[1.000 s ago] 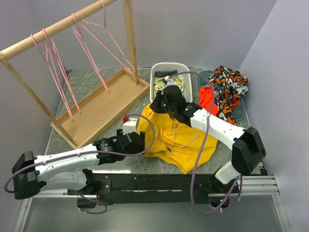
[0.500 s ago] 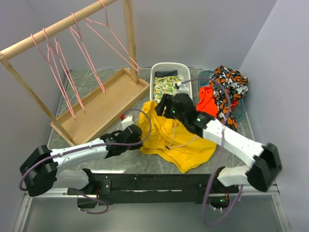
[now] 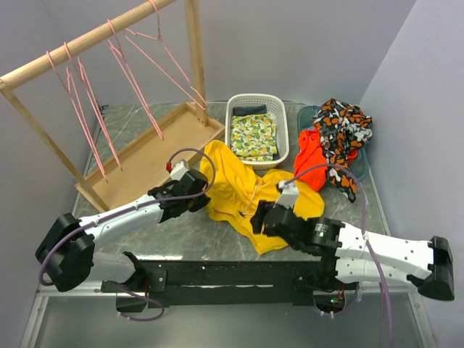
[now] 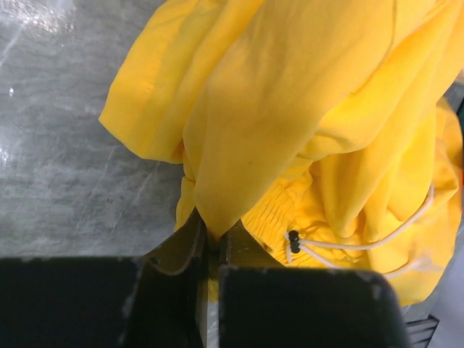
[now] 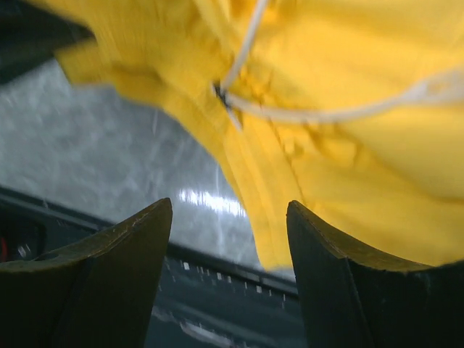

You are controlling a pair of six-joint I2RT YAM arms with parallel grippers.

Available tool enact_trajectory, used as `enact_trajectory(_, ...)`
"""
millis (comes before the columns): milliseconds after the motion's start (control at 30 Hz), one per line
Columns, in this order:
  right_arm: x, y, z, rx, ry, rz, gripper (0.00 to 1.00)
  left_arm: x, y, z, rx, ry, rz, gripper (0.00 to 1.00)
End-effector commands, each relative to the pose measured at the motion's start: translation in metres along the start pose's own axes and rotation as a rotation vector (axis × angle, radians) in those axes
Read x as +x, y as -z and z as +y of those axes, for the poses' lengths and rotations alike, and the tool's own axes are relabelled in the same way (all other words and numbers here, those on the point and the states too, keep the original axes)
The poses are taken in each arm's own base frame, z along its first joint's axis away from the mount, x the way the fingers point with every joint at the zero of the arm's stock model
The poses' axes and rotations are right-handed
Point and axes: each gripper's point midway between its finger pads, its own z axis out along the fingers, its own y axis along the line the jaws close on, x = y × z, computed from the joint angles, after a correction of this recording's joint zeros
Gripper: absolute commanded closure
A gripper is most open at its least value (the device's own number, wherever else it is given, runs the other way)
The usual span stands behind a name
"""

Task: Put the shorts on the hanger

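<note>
The yellow shorts [image 3: 239, 185] lie crumpled on the marble table in front of the basket. My left gripper [image 3: 204, 198] is at their left edge, shut on a fold of the yellow fabric [image 4: 215, 233]; the gathered waistband and the white drawstring [image 4: 348, 243] show just to the right of it. My right gripper [image 3: 256, 217] is at the near edge of the shorts [image 5: 348, 130], open, with the edge of the shorts and table between its fingertips [image 5: 228, 210]. Several pink wire hangers [image 3: 144, 106] hang from the wooden rail at the back left.
The wooden rack's base tray [image 3: 145, 163] and its upright post [image 3: 194, 51] stand at the left. Behind the shorts sits a white basket [image 3: 233, 119] holding a patterned cloth. An orange-red cloth [image 3: 312, 156] and a black-white-orange cloth [image 3: 344, 127] lie at the right.
My left gripper has shut on the shorts' left edge and moved towards the rack. My right gripper has opened, let go of the shorts and drawn back to their near edge.
</note>
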Motion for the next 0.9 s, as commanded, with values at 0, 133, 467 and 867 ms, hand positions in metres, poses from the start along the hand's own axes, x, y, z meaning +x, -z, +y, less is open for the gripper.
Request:
enact_trajectory(0, 0.031, 0.011, -0.024, 0.161, -0.015, 0.015, 0.27, -0.017, 0.001, -0.013, 0.02, 0.064, -0.047, 0.99)
enact_trajectory(133, 0.065, 0.015, -0.029, 0.215, 0.091, 0.085, 0.26, -0.013, 0.001, -0.006, 0.008, 0.066, -0.039, 0.99)
enact_trajectory(467, 0.098, -0.01, -0.021, 0.23, 0.153, 0.108, 0.29, -0.02, 0.012, -0.001, 0.012, 0.033, -0.071, 0.99)
enact_trajectory(867, 0.087, -0.033, -0.042, 0.349, 0.219, 0.067, 0.44, -0.03, 0.037, 0.001, 0.043, -0.016, -0.092, 0.99)
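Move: The near corner of the yellow shorts' ribbed waistband, close to the table's front edge, lies about 7 cm back of the right hand, level with it sideways and some 13 cm below. The end of the shorts pinched by the left hand is roughly 10 cm ahead of the right hand and 17 cm to its left; the white basket is about 34 cm ahead and 3 cm left, the orange garment some 25 cm ahead and 16 cm right. From the left hand, the corner is about 17 cm back and 17 cm right. The open right hand drops about 10 cm and draws back some 7 cm to the waistband's near corner, rolling about 20 degrees so its left side dips, then creeps roughly 3 cm forward again, low over the table, while its fingers come partly together either side of the corner without shutting. The left hand keeps its pinch on the other end of the shorts and, late on, lifts it about 3 cm with a slight shift to the left. ##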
